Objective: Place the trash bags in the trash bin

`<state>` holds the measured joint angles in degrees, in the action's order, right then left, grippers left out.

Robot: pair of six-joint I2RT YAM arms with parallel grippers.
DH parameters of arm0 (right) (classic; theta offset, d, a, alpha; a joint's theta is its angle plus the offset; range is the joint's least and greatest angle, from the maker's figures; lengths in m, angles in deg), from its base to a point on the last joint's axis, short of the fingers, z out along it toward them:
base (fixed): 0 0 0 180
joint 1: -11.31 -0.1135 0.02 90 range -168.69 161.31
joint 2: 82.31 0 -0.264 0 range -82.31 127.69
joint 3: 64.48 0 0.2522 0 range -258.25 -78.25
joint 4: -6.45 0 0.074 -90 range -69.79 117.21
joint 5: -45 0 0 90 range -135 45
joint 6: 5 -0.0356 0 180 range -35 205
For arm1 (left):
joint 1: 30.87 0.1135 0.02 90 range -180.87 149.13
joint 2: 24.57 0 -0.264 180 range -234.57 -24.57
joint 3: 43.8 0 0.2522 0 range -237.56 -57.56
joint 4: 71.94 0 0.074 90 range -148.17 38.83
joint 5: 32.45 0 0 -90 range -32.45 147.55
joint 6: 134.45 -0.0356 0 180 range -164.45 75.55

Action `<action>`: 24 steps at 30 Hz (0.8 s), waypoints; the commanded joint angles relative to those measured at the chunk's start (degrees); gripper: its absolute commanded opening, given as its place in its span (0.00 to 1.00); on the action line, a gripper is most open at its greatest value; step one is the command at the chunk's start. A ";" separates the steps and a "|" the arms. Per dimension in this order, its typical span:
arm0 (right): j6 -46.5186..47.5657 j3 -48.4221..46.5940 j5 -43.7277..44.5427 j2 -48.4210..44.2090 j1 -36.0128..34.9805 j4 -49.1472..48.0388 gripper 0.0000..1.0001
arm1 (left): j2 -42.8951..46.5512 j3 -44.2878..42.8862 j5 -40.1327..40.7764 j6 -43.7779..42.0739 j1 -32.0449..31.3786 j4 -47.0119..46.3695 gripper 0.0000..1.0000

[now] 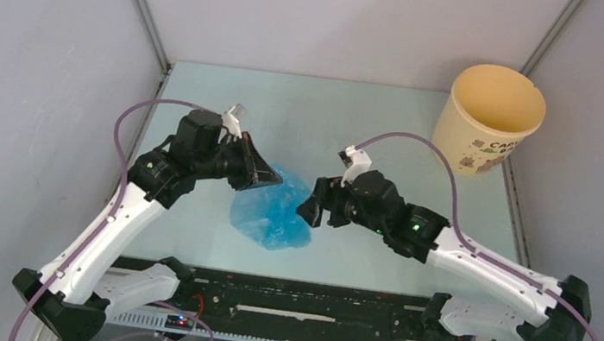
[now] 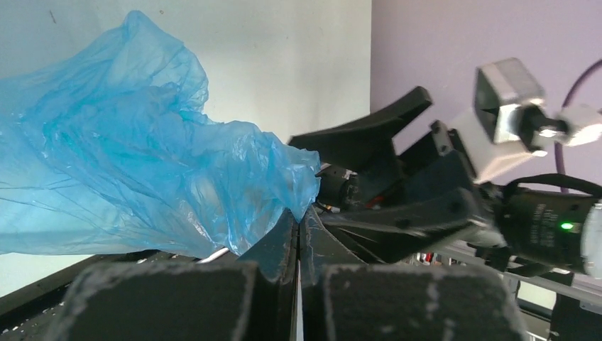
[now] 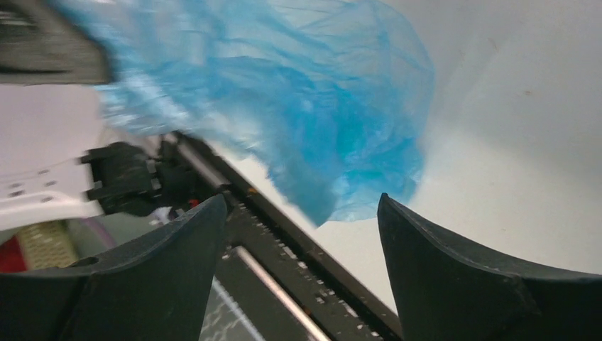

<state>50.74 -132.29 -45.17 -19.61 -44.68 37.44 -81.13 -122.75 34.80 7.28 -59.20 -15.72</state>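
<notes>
The light-blue trash bag hangs crumpled above the pale table, between my two grippers. My left gripper is shut on the bag's upper left edge. In the left wrist view the film runs down into the closed jaws of the left gripper. My right gripper stands open just right of the bag. In the right wrist view the bag hangs beyond the spread fingers, with nothing between them. The pale yellow trash bin stands upright at the far right corner, apart from both arms.
A black rail runs along the near edge between the arm bases. Grey enclosure walls with metal corner posts close in the table on the left, back and right. The right arm's purple cable arcs above the table toward the bin.
</notes>
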 commanded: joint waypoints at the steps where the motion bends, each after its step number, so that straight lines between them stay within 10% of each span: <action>1: 0.32 -1.23 15.11 3.70 -1.55 -0.71 0.86 | 1.49 -1.70 -2.49 1.56 0.30 -1.98 0.00; 13: 8.41 -2.35 1.65 8.49 -1.27 -11.59 0.58 | -2.00 -5.36 -5.56 -4.20 0.30 1.99 0.00; 19: 5.43 -7.54 5.88 8.72 -0.46 1.76 0.00 | -4.10 -10.44 -1.89 -8.97 0.30 6.83 0.01; 22: 1.27 -13.13 -2.15 8.25 2.50 11.02 0.00 | -5.87 -15.09 4.19 -13.20 0.35 12.87 0.19; 24: -1.93 -16.39 -8.27 8.04 5.85 15.26 0.00 | -7.02 -18.42 9.51 -15.98 0.32 17.46 0.48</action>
<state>55.09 -141.03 -43.79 -9.88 -43.70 41.90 -86.62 -133.22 35.09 -1.62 -59.18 -7.02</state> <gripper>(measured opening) 0.006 0.227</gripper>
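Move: The trash bag is already pinched by its gathered upper part in the left fingers. Its middle hangs about 10 cm below that hand, level with it fore and aft and about 1 cm to its right. From the open right hand, the bag's middle is roughly 6 cm to the left, 2 cm forward and 5 cm below. The closed left gripper is about 7 cm to the left of the right hand, 2 cm forward and 5 cm higher. The hanging bag's side facing the right hand is pinched: the right gripper comes in forward and down about 3 cm, then some 2 cm left, shuts fully on the film, and rises about 2 cm. The left hand holds nearly still until the right has shut, then starts opening to about a quarter, lifting about 1.5 cm. ##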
